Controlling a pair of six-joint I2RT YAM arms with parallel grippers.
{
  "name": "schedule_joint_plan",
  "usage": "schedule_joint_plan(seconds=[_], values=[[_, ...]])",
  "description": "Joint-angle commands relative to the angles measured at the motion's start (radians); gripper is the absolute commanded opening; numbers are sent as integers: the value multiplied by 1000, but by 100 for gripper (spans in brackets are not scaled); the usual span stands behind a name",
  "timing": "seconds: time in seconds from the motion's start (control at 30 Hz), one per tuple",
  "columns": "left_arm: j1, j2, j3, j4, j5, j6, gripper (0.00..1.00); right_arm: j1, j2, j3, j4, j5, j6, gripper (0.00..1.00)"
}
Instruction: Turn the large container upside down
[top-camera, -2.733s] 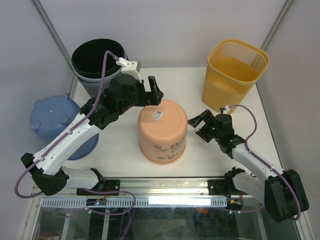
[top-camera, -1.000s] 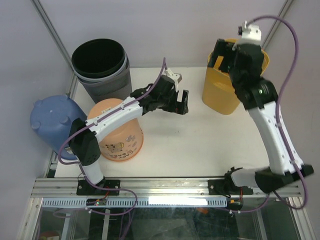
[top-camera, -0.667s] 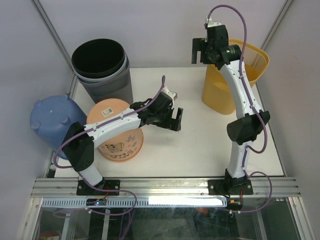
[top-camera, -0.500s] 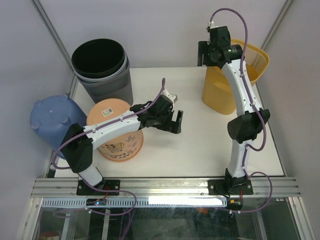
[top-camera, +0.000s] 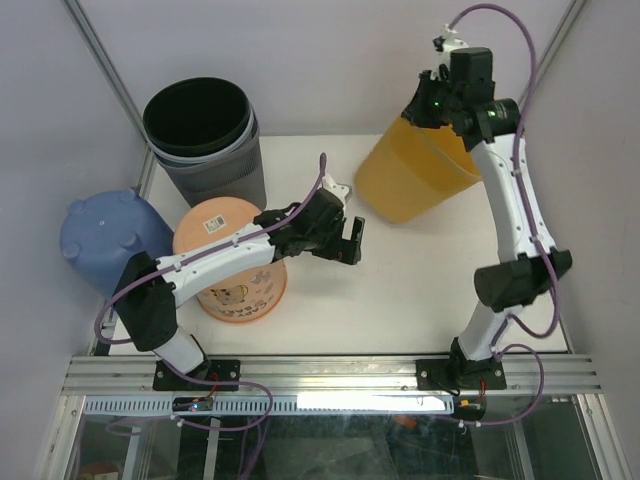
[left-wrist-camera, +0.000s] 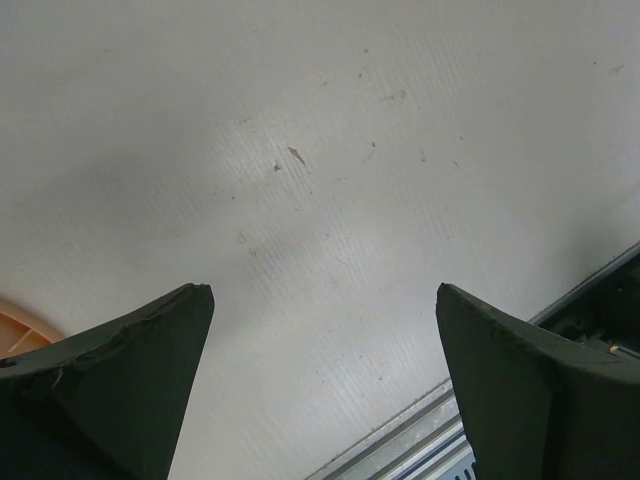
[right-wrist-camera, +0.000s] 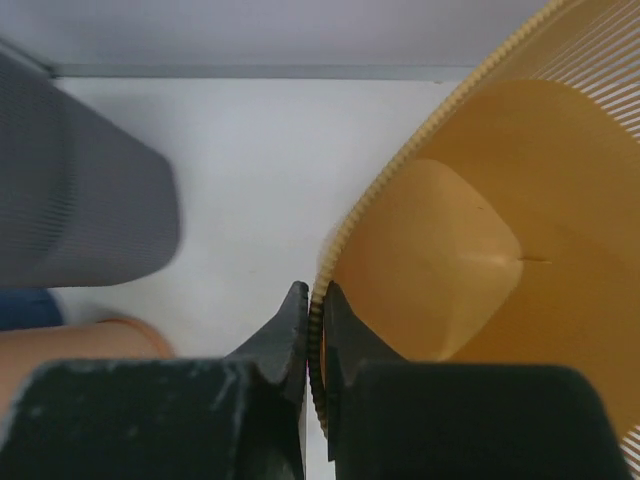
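The large yellow slatted container (top-camera: 415, 175) is tilted, its base swung out to the left over the table's back right. My right gripper (top-camera: 432, 105) is shut on its rim from above. In the right wrist view the gripper (right-wrist-camera: 315, 300) pinches the ribbed rim between both fingers, with the container's inside (right-wrist-camera: 470, 250) to the right. My left gripper (top-camera: 352, 240) is open and empty over the middle of the table. In the left wrist view the gripper (left-wrist-camera: 322, 290) has only bare table between its fingers.
An orange container (top-camera: 232, 262) stands upside down at the front left, under my left arm. Stacked black and grey bins (top-camera: 200, 135) stand at the back left. A blue container (top-camera: 105, 235) sits beyond the table's left edge. The front rail (top-camera: 330, 375) runs along the near edge.
My right gripper has closed on the yellow container's rim and tipped it, so its base swung left. My left gripper has barely moved.
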Motion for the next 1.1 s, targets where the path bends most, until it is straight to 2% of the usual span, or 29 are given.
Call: schedule_joint_plan(seconds=[0.0, 0.1, 0.13, 0.2, 0.37, 0.47, 0.57, 0.67, 0.87, 1.07], values=[[-3, -106, 17, 53, -50, 27, 99, -39, -316, -173, 428, -333, 288, 0], [-3, -159, 40, 58, -32, 40, 99, -127, -442, -418, 743, -486, 552, 0], [-3, -173, 47, 60, -25, 46, 99, -156, -475, -496, 891, -521, 645, 0], [-3, -227, 61, 62, -7, 58, 99, -204, -523, -653, 1076, -559, 813, 0], [-3, -295, 96, 55, 118, 93, 99, -302, -549, -1050, 1592, -633, 1238, 0], [-3, -332, 115, 52, 168, 95, 99, -323, -532, -1204, 1832, -627, 1429, 0], [-2, -357, 140, 34, 171, 106, 99, -326, -526, -1306, 1959, -612, 1519, 0], [18, -355, 179, -14, 150, 104, 99, -337, -540, -1379, 2013, -602, 1550, 0], [189, -357, 205, -60, 163, 6, 99, -360, -524, -1523, 2201, -590, 1672, 0], [227, -344, 229, -46, 129, 35, 99, -377, -443, -1679, 2446, -575, 1817, 0]])
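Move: Below the right hand, shut on its rim, hangs the tilted yellow container, its middle about 15 cm lower, 6 cm right and 4 cm back. The open table middle lies some 13 cm back, 12 cm left and 34 cm down; the dark bin stands 42 cm left and 8 cm back. From the left hand, the yellow container is about 17 cm ahead, 15 cm right and 6 cm higher; the peach container is 25 cm left and 4 cm back. Keeping its pinch on the rim, the right hand draws the yellow container about 9 cm back while lifting it 12 cm, then lowers it some 15 cm, easing slightly right and rolling nearly 90 degrees, left side up. The open left hand rises about 19 cm, fingers tipping up, then swings left and forward, ending close by the container's bottom end. ##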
